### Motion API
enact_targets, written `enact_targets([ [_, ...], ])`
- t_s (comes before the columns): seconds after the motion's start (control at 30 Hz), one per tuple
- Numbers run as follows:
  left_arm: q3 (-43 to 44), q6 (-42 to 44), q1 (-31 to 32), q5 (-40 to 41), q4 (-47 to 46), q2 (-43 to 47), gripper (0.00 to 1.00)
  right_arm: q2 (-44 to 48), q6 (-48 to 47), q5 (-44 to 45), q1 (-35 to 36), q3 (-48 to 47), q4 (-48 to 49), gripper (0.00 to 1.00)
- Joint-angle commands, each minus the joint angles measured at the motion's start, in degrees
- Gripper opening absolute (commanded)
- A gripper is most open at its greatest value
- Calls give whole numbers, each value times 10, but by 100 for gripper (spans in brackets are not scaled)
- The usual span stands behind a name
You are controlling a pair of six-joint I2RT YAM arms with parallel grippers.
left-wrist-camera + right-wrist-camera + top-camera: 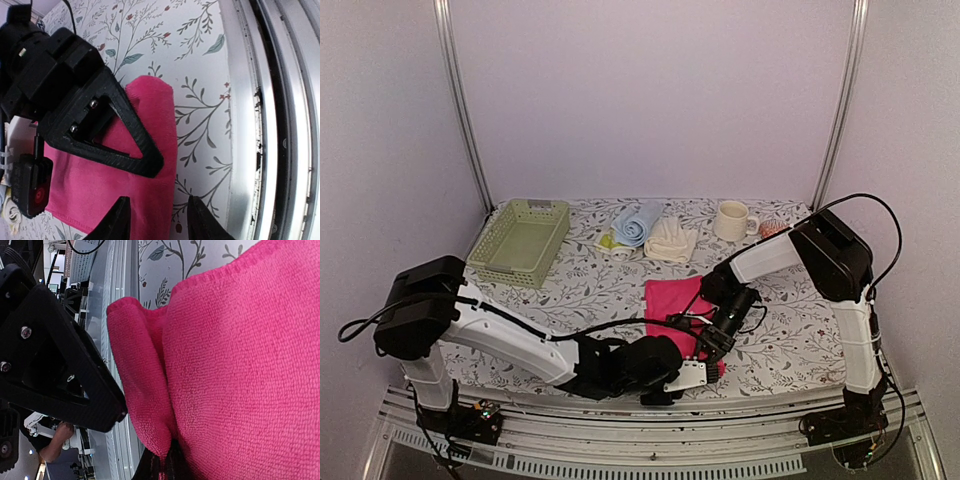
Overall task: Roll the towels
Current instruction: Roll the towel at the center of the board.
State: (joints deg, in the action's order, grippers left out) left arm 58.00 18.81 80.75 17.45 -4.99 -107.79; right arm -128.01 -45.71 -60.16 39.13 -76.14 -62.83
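Observation:
A hot pink towel [670,300] lies flat near the table's front edge, its near end folded over. My right gripper [167,466] is shut on that folded edge of the pink towel [240,340]. My left gripper [157,222] is open, one fingertip over the pink towel [100,190] and the other over bare tablecloth, straddling the towel's near edge. In the top view both grippers meet at the towel's near corner, left gripper [700,368] and right gripper [712,345]. At the back lie a rolled light blue towel [638,222], a cream-white towel [671,241] and a yellow-green towel [609,242].
A pale green mesh basket [520,240] stands at the back left. A cream mug [730,220] stands at the back right. The metal rail of the table's front edge [270,125] runs close beside my left gripper. The floral tablecloth [600,290] covers the table.

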Motion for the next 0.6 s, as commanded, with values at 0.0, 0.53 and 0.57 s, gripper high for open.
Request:
enact_targets([
  [0.0, 23, 0, -31, 5, 7, -26, 38, -18, -7, 21, 2, 3, -4, 3],
  [0.53, 52, -46, -55, -68, 63, -43, 0, 104, -77, 4, -17, -11, -82, 31],
  [0.57, 51, -51, -55, -78, 71, -43, 0, 117, -78, 7, -26, -14, -81, 32],
])
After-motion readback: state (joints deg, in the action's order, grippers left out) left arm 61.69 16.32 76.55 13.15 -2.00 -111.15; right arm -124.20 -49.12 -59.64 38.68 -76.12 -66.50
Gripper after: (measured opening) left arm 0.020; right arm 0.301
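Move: Just ahead of the left hand, about 2 cm forward and 2 cm below, runs the left stretch of the pink towel's rolled near edge; the towel's flat part is centred some 13 cm ahead and 4 cm to the right, and the table's front rail lies about 5 cm behind. From the right hand, still pinching the same roll farther right, that left stretch is roughly 8 cm to the left and about level fore and aft. Reaching forward about 3 cm and dipping 1.5 cm, the left hand brings its half-open fingers around the rolled edge, then shuts them on it and stays low. The right hand keeps its pinch in place until the left is nearly shut, then opens about a quarter of the way, lets go of the roll and starts straight up, some 2 cm. ##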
